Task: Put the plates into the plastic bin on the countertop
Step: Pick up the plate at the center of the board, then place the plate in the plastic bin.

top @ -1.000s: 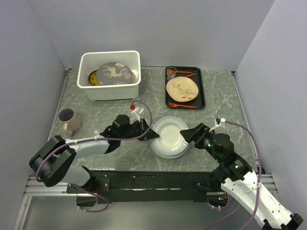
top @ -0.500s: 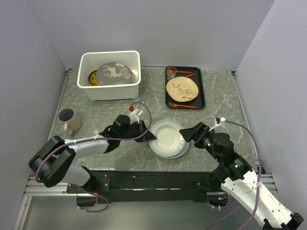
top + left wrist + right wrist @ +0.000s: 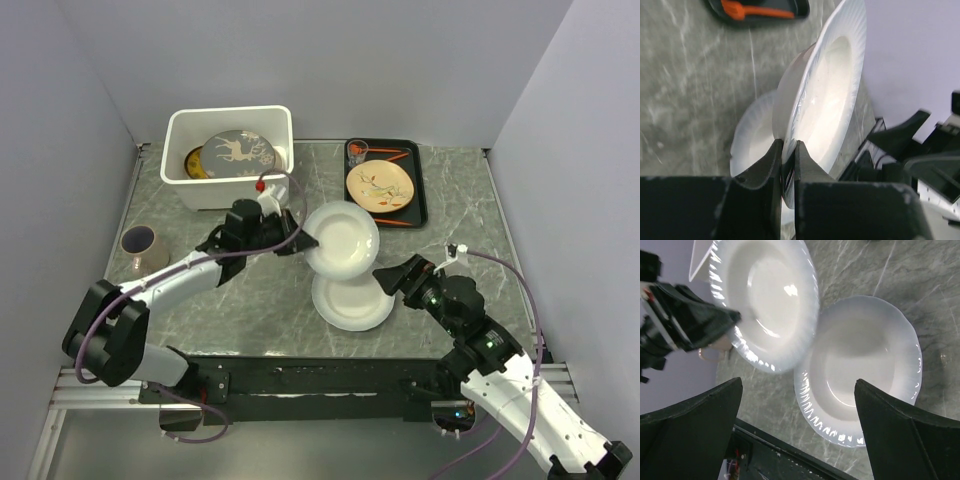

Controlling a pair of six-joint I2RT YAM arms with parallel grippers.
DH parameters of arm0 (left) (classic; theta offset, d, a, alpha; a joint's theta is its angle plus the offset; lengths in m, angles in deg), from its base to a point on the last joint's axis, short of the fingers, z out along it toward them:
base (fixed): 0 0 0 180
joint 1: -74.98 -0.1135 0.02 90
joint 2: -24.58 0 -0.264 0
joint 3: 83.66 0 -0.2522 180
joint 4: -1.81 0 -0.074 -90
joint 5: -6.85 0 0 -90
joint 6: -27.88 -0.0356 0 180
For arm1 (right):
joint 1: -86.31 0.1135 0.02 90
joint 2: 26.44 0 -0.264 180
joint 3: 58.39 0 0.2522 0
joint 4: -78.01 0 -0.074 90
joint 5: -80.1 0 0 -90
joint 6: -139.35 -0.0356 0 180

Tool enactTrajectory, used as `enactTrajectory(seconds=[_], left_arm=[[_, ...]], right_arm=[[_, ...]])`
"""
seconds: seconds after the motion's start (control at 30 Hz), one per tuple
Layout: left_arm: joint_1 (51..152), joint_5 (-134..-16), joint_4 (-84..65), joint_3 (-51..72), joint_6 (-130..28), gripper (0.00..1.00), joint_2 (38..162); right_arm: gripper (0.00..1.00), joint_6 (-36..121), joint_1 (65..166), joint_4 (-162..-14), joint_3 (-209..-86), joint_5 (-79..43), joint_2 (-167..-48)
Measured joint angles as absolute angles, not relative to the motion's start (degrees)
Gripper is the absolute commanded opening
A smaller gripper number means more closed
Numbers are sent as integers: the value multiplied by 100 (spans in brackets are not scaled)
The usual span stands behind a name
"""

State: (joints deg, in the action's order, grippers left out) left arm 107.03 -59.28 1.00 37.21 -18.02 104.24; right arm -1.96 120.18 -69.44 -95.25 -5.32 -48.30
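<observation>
My left gripper (image 3: pixel 300 243) is shut on the rim of a white plate (image 3: pixel 342 240), which hangs tilted above the countertop (image 3: pixel 250 300). In the left wrist view the jaws (image 3: pixel 788 145) pinch that white plate's (image 3: pixel 830 95) edge. A second white plate (image 3: pixel 352 300) lies flat below it. My right gripper (image 3: pixel 390 280) stands open at this second plate's right edge, and in its wrist view the gripper (image 3: pixel 797 385) hovers over the second plate (image 3: pixel 865 365) holding nothing. The white plastic bin (image 3: pixel 240 190) at the back left holds a dark deer plate (image 3: pixel 238 150) and a gold-patterned plate (image 3: pixel 195 160).
A black tray (image 3: pixel 418 180) at the back right carries a peach flower plate (image 3: pixel 380 185) and orange cutlery. A grey mug (image 3: pixel 143 250) stands near the left edge. Walls close in the back and both sides.
The left gripper has lifted the upper white plate off the lower one and carried it toward the back. The right gripper's jaws opened wider and the arm stayed put.
</observation>
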Motion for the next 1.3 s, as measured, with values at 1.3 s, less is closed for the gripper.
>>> enactTrajectory(seconds=[1.3], left_arm=[[8172, -6312, -1268, 241, -1481, 1, 12253]], right_arm=[[100, -177, 12018, -8483, -9046, -1262, -6332]])
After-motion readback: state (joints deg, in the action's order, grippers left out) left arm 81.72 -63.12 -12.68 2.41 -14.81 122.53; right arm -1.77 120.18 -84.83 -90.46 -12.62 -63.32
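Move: Ahead and to the left of the left hand, which already holds the upper white plate, is the plastic bin: its middle some 23 cm forward, 20 cm left and 9 cm lower. The deer plate inside it lies about 23 cm forward, 17 cm left and 9 cm below. The other white plate is 11 cm back, 10 cm right and 14 cm below. From the right hand, that plate lies about 2 cm back, 7 cm left and 13 cm down. Carrying the white plate by its edge, the left hand sweeps some 20 cm forward and 15 cm left towards the plastic bin, rising about 9 cm and dipping slightly at the end; it swings about 30 degrees counter-clockwise, fingers staying pinched. The open right hand sinks about 4 cm and eases left towards the remaining plate, without gripping. ##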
